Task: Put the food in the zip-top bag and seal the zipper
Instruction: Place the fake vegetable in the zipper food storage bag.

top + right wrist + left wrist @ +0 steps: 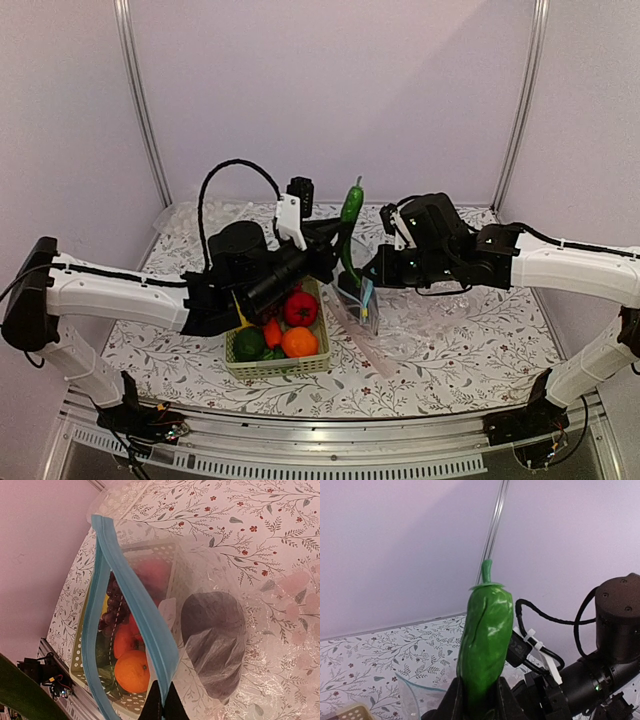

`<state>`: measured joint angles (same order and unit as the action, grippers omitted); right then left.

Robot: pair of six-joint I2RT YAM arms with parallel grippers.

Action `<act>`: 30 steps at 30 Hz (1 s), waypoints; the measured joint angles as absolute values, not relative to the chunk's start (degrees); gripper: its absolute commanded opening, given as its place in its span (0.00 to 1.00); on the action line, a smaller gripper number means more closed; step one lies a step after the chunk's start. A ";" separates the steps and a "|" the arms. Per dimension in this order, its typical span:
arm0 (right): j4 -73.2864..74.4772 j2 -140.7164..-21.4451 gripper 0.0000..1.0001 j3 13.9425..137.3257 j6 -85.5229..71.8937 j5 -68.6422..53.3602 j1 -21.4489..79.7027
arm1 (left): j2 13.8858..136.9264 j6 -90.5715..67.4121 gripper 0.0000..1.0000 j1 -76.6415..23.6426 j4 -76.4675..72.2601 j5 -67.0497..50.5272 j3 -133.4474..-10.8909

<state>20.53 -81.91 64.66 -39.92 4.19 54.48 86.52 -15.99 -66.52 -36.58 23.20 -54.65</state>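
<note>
My left gripper (479, 700) is shut around the middle of a glossy dark green vegetable (485, 635), which stands upright with its stem up. In the top view this vegetable (352, 204) is in the air over the mouth of the zip-top bag (364, 305). My right gripper (161, 701) is shut on the near side of the light-blue zipper (134, 605) and holds the bag's mouth agape. A dark purple eggplant (215, 645) lies inside the clear bag (210, 587). Through the bag's mouth I see an orange (132, 672), grapes (112, 605) and a red fruit (122, 639) in the basket beyond.
The pale green mesh basket (278, 366) stands on the flowered cloth left of the bag, with a red fruit (301, 308), an orange (299, 342), a carrot (272, 332) and green pieces. Bubbly clear plastic (190, 216) lies at the back left. Both arms meet close together above the middle.
</note>
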 measured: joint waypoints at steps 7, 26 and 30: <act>20.53 -81.91 0.00 64.64 -40.07 4.21 54.48 | 90.15 -10.94 0.17 -66.83 -41.65 25.41 -52.51; 20.93 -81.60 0.00 65.10 -40.58 5.50 54.52 | 90.61 -25.76 0.30 -66.87 -21.82 26.06 -54.00; 21.08 -81.60 0.00 65.10 -40.73 5.69 54.59 | 90.61 -29.36 0.46 -66.92 -17.06 23.57 -55.70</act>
<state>21.08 -81.60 65.10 -40.73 5.69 54.59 90.61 -29.36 -66.92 -17.06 23.57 -55.70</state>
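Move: The open mouth of the zip-top bag, where the held green pepper is to go, lies about 12 cm below the left hand, some 3 cm ahead and 3 cm to its right. The eggplant in the bag is about 8 cm ahead, 4 cm right and 26 cm down; the tomato in the basket is 2 cm ahead, 10 cm left and 27 cm down. From the right hand, the mouth is 2 cm ahead, 3 cm left and about level. The green pepper, already held stem up, is lowered by the left hand into the bag's mouth, down about 10 cm with hardly any travel sideways. In the lower half of the descent the wrist tips the fingers down, turning roughly 20 degrees in all, and the fingers begin to open around the pepper close to the bottom. The right hand stays almost still, keeping its pinch on the blue zipper rim. ##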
